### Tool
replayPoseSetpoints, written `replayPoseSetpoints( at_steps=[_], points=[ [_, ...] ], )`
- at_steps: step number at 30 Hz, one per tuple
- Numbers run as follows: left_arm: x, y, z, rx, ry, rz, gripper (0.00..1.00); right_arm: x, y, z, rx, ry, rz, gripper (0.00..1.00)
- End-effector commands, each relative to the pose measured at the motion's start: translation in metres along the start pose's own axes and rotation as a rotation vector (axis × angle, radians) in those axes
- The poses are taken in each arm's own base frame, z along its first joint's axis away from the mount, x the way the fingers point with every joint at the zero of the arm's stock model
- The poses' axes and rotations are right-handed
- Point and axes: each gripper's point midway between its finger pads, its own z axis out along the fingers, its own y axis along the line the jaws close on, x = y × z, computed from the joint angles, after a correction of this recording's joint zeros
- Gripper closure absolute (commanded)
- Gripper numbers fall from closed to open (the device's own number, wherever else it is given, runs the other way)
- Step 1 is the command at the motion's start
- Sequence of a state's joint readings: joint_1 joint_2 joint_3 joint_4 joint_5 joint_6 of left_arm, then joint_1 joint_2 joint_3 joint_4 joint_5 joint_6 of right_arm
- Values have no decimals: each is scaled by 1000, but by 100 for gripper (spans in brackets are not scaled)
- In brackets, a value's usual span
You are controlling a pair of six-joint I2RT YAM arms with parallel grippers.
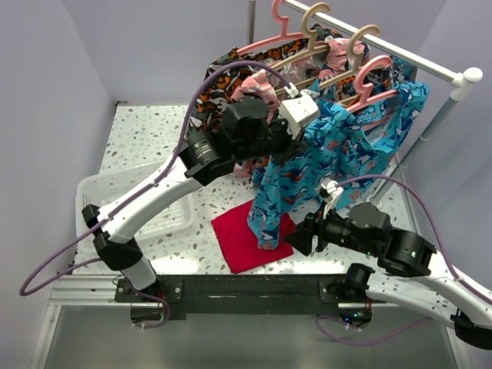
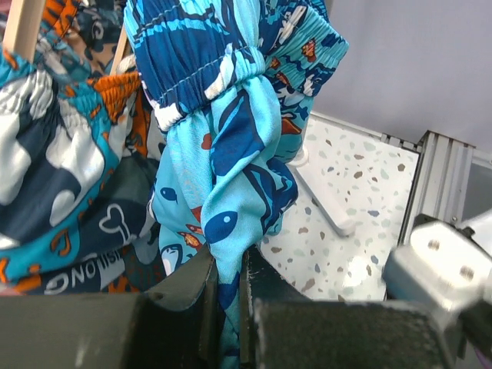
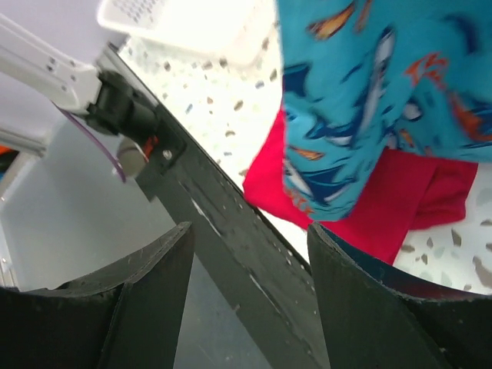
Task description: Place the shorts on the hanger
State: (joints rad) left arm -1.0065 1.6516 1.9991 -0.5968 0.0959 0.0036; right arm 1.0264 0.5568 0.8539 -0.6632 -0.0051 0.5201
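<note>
The turquoise shorts (image 1: pixel 330 150) hang bunched from the rail area, their upper part draped at the pink hanger (image 1: pixel 374 91). One leg trails down to the red cloth. My left gripper (image 1: pixel 301 137) is shut on a fold of the shorts (image 2: pixel 231 154), with fabric pinched between its fingers (image 2: pixel 228 265). My right gripper (image 1: pixel 294 240) hovers above the table near the front edge, beside the hanging leg end. In the right wrist view it (image 3: pixel 250 231) stands open and empty, with the shorts (image 3: pixel 369 100) up ahead to its right.
A red cloth (image 1: pixel 244 238) lies on the table under the leg. A white basket (image 1: pixel 146 201) stands at the left. The white rail (image 1: pixel 400 58) carries pink and beige hangers (image 1: pixel 323 31) and dark patterned garments (image 1: pixel 231 77). The black front bar (image 3: pixel 231 231) runs below the right gripper.
</note>
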Motion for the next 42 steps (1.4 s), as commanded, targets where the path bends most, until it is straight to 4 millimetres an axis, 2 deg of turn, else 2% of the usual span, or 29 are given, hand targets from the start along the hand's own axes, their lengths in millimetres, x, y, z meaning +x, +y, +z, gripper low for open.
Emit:
replayPoseSetpoints(
  at_steps=[1, 2, 4, 5, 8, 18, 32, 42],
  points=[
    [-64, 4, 6, -35, -195, 46, 100, 7, 10, 11, -69, 18, 14, 36],
    [-73, 5, 6, -36, -216, 47, 100, 10, 8, 13, -64, 26, 14, 36],
    [-73, 5, 16, -36, -218, 46, 100, 17, 6, 19, -63, 43, 16, 36],
    [-81, 6, 15, -39, -237, 47, 100, 19, 6, 20, -64, 50, 16, 36],
    [-85, 7, 24, -39, -249, 48, 100, 26, 3, 26, -59, 65, 18, 37],
    [-79, 13, 56, -59, -250, 52, 100, 28, 0, 28, -53, 66, 24, 37],
    [-86, 18, 78, -74, -297, 34, 100, 26, 1, 29, -52, 58, 38, 39],
    [-74, 23, 96, -75, -285, 23, 100, 25, 2, 28, -53, 51, 46, 40]
  ],
)
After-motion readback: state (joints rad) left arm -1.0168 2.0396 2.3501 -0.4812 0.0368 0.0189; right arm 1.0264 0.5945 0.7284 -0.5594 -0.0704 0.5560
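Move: The left hand holds the left side of the teal shorts on the pink hanger. The bare stretch of rail it is bound for lies about 14 cm ahead, 23 cm right and 9 cm above. The nearest beige hook sits 7 cm farther out and 8 cm left of that spot; the white rail end is 7 cm nearer the robot and 10 cm right of it. From the empty right hand, the spot is some 28 cm ahead, 16 right and 25 up. Still pinching the bunched side of the teal shorts, the left hand carries the hanger right and forward, about 9 cm and 6 cm, towards the bare rail near its white end, quickly at first, then slowly, ending some 1–2 cm lower. Its wrist hardly turns. The open right hand sinks about 5 cm clear of the shorts, then comes up slightly. ##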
